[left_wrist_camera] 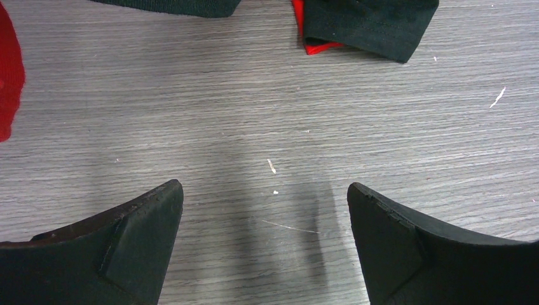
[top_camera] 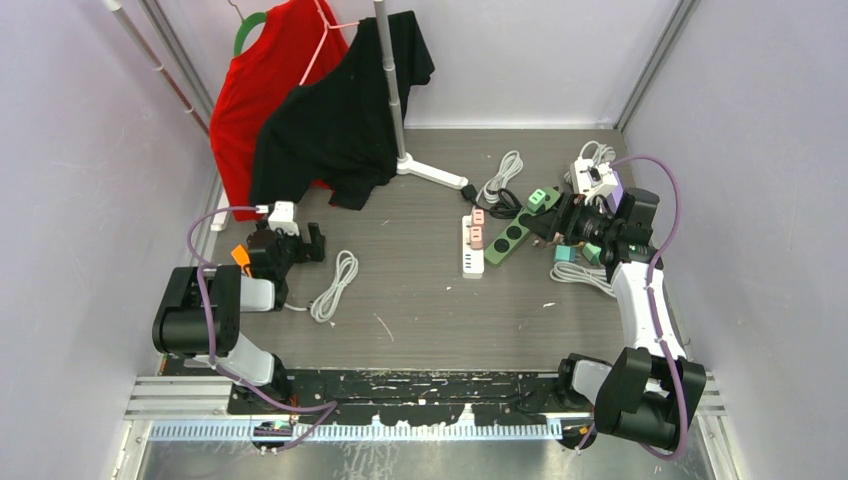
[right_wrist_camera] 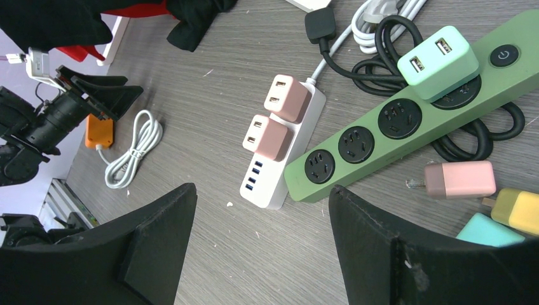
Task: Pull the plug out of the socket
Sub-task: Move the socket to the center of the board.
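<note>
A white power strip [right_wrist_camera: 283, 168] [top_camera: 471, 259] lies mid-table with two pink plugs [right_wrist_camera: 289, 97] [right_wrist_camera: 270, 136] seated in it. Beside it a green power strip [right_wrist_camera: 381, 136] [top_camera: 510, 240] carries a mint USB plug [right_wrist_camera: 437, 60] [top_camera: 540, 200]. My right gripper [right_wrist_camera: 262, 190] [top_camera: 552, 228] hovers open over the green strip, nothing between its fingers. My left gripper [left_wrist_camera: 264, 185] [top_camera: 305, 243] stands open over bare wood at the left, far from both strips.
Loose pink [right_wrist_camera: 461, 180], yellow [right_wrist_camera: 518, 210] and teal [right_wrist_camera: 489, 232] plugs lie right of the green strip, near black cable loops [right_wrist_camera: 381, 47]. A coiled white cable [top_camera: 335, 285] lies by the left arm. A stand [top_camera: 395, 90] with red [top_camera: 265, 90] and black shirts [top_camera: 345, 120] is behind.
</note>
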Robot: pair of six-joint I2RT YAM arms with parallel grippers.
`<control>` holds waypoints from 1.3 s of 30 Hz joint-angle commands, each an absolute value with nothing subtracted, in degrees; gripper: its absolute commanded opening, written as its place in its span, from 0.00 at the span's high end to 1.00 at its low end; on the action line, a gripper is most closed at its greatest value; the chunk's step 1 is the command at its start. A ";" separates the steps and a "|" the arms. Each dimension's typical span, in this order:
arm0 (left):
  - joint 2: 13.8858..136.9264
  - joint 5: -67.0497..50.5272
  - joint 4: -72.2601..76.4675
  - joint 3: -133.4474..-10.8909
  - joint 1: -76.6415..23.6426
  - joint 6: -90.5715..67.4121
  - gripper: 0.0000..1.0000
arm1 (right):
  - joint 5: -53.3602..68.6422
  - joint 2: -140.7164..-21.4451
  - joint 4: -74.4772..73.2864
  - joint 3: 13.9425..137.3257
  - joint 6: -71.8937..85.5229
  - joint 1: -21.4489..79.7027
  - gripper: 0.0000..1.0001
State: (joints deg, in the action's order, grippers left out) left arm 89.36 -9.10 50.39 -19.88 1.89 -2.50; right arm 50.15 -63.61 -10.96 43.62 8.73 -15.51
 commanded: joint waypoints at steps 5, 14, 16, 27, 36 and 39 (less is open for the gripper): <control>87.51 -8.59 53.32 -20.16 1.78 -2.11 0.00 | 50.80 -61.14 -11.67 46.27 5.51 -15.63 0.19; 60.68 -7.86 25.99 -24.75 1.41 -1.68 0.00 | 52.53 -61.20 -17.32 48.02 -2.15 -15.49 0.19; 55.98 -10.43 22.40 -25.06 1.38 -2.24 0.00 | 52.23 -61.85 -19.59 48.56 -5.17 -14.84 0.19; 44.87 -21.77 13.93 -25.20 1.41 -31.25 0.00 | 39.05 -67.06 -25.43 51.34 -15.10 1.64 0.19; 46.49 -29.06 11.59 -24.35 1.32 -46.20 0.02 | 12.60 -75.55 -15.20 53.62 -2.80 16.60 0.19; 46.01 -28.43 6.85 -25.07 -0.99 -46.72 0.06 | 0.99 -80.81 -13.35 55.97 3.78 20.21 0.19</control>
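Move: The white socket with the two pink plugs lies about 10 cm to the right hand's left, 5 cm ahead and some 15 cm below. The green socket's middle is roughly 9 cm straight ahead of the hand and the teal plug 3 cm ahead and 9 cm to its right, both also about 15 cm down. From the left hand, the white socket is some 34 cm to the right, level ahead and about 1 cm lower. After barely moving at first, the right hand swings left about 9 cm and sinks some 7 cm towards the white socket, past the green socket's near end, its left side rolling down about 30 degrees as it turns somewhat counter-clockwise, fingers still wide open and touching nothing. The empty left hand rises about 15 cm from beside the orange socket, then draws back and to its right some 8 cm each while its left side rolls down about 40 degrees, fingers staying open. ##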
